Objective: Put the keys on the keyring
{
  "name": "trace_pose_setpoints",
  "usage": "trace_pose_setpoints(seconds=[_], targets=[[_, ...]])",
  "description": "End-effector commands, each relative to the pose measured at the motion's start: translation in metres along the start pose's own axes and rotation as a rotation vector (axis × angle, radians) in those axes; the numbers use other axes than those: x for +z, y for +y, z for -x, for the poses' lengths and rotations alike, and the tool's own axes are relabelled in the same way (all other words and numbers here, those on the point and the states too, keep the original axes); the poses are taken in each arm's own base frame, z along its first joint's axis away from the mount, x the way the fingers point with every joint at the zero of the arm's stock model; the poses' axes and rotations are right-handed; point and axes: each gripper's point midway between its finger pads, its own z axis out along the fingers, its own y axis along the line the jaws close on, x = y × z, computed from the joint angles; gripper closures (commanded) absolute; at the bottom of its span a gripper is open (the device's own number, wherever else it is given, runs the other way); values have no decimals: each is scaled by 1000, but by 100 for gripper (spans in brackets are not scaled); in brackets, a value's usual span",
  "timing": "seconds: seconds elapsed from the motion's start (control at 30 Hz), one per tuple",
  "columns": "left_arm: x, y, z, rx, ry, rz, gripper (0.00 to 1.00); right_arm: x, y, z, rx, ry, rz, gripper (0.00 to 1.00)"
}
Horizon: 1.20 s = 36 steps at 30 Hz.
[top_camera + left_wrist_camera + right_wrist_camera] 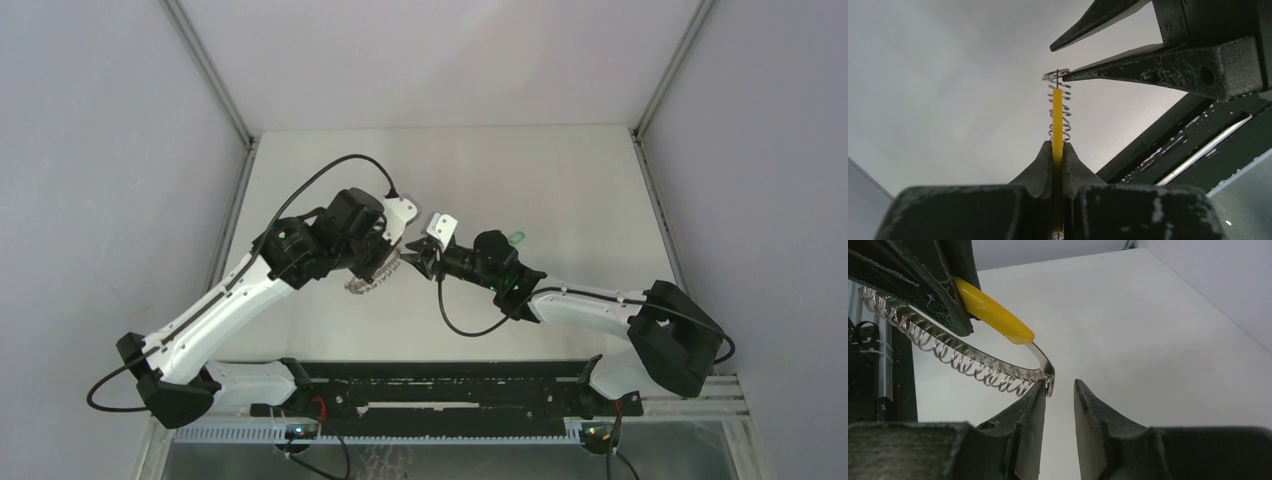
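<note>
My left gripper point(1058, 147) is shut on the yellow section of the keyring point(1057, 115), holding it edge-on above the table. A wire coil point(973, 367) runs along the ring's metal rim and ends in a small loop point(1049, 386). My right gripper point(1060, 384) is open at that end, its left fingertip point(1040, 390) touching the loop, and nothing lies between the fingers. From above, both grippers meet mid-table around the keyring point(372, 280). A green key head point(516, 238) shows just beyond my right wrist.
The white table point(560, 180) is bounded by grey walls with metal posts at the back corners. A black rail point(450, 395) with the arm bases runs along the near edge. A black cable point(470, 325) loops under my right arm.
</note>
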Motion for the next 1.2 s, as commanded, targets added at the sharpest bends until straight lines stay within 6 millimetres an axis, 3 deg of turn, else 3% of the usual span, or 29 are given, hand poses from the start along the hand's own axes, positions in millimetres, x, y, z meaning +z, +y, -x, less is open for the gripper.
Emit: trace_pose_setpoints(seconds=[0.0,0.37,0.63,0.87,0.97,1.17], targets=[[-15,-3,25,-3,-103,-23,100,3,-4,15,-22,-29,-26,74],[-15,-5,25,0,-104,-33,100,0,0,13,-71,-16,0,88],[-15,-6,23,5,-98,-41,100,-1,1,17,-123,-30,11,80],[-15,-7,24,9,-102,-51,100,1,2,22,-150,-52,12,79],[-15,-8,23,9,-100,-51,100,1,2,22,-159,-52,13,83],[-16,-6,20,6,-98,-42,100,-2,6,22,-190,-45,37,100]])
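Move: The keyring's free end, where the coil-lined strip bends round, sits roughly 1 cm left of the right hand point and 1 cm below it, level fore and aft. From that hand the yellow sleeve is about 3 cm back, 4 cm left and 2 cm higher; the middle of the coiled strip is some 6 cm back and 5 cm left, at about its height. From the left hand the free end is about 4 cm ahead, 4 cm right and 3 cm lower. Down by about 1 cm onto the keyring's free end goes the right hand, tilting slightly as its part-open fingers narrow, reopen a little, then close almost fully, the tips coming together on the bend beside the outermost wire coils. The left hand keeps its grip on the yellow sleeve and holds the keyring in the air, practically still. ##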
